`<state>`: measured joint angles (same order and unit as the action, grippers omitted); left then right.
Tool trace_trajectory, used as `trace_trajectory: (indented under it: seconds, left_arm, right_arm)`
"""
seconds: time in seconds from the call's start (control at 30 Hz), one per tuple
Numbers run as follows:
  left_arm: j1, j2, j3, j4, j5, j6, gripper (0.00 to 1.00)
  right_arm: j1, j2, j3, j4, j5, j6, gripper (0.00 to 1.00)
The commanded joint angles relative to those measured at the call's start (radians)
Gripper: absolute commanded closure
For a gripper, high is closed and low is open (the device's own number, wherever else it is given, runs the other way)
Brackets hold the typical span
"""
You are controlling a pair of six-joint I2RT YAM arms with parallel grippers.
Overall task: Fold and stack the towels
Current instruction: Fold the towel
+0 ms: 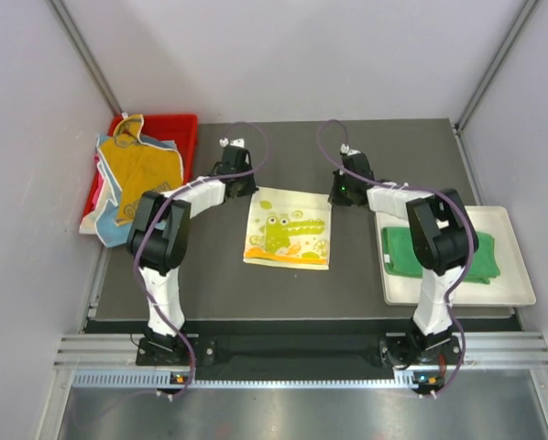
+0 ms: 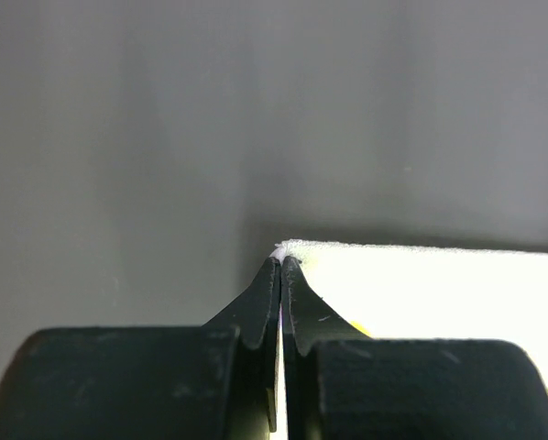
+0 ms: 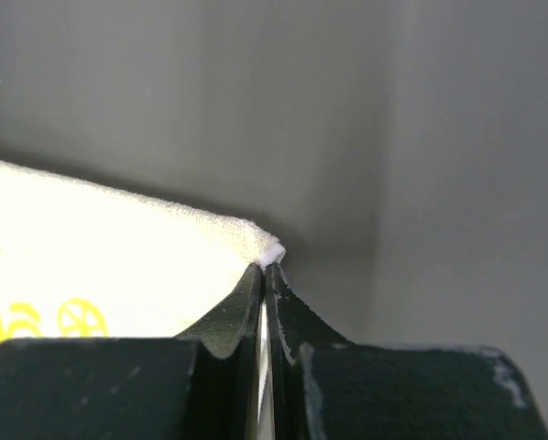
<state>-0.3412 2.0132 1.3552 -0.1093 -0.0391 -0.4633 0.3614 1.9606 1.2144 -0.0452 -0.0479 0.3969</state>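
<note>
A yellow pastel-patterned towel [image 1: 288,229] with a green crocodile lies flat in the middle of the dark table. My left gripper [image 1: 244,186] pinches its far left corner, and in the left wrist view the jaws are shut on that corner of the towel [image 2: 421,284]. My right gripper [image 1: 342,193] is shut on the far right corner of the same towel [image 3: 91,247]. A folded green towel [image 1: 439,255] rests on the white tray [image 1: 517,275]. Orange-yellow and light blue towels [image 1: 137,174] are heaped in the red bin [image 1: 178,126].
The red bin stands at the table's far left corner and the white tray along its right edge. Grey walls close in the table at the back and on both sides.
</note>
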Motion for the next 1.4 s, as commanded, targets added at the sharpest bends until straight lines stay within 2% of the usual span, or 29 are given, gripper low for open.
trace_trajectory:
  seconds: [0.0,0.13,0.47,0.87,1.37]
  left_arm:
    - [0.008,-0.116,-0.036,0.146,0.022,0.015,1.0]
    - [0.01,-0.186,-0.1,0.163,0.028,0.018,1.0]
    - [0.008,-0.346,-0.304,0.207,0.079,-0.018,1.0]
    - [0.004,-0.56,-0.527,0.197,0.11,-0.052,1.0]
    - [-0.015,-0.659,-0.697,0.206,0.12,-0.075,1.0]
  right_arm:
    - [-0.016,-0.107,-0.027,0.1,0.016,0.008,1.0]
    - [-0.018,-0.175,-0.087,0.131,0.02,0.016,1.0]
    - [0.008,-0.316,-0.216,0.087,0.008,0.034,1.0]
    - [0.097,-0.442,-0.361,0.048,0.005,0.115,1.0]
    - [0.177,-0.52,-0.48,0.048,0.083,0.166,1.0]
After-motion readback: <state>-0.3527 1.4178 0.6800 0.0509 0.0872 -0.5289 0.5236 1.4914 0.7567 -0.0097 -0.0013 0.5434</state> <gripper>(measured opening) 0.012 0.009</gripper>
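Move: The yellow-and-white towel's far corners are already pinched, one in each hand. Its near left corner, by the orange hem, lies about 28 cm back from the left hand, 4 cm to its left and 4 cm down; the crocodile print lies some 16 cm back and 13 cm right. From the right hand the near right corner is about 27 cm back, 1 cm left and 3 cm down, and the green towel some 21 cm back and 43 cm right. Keep both grippers shut on the towel's far corners and raise them together about 5 cm, then draw them back towards the orange hem, the left some 15 cm in all and the right about 13. As you near the hem, start lowering, letting the left gripper drift slightly outward. ##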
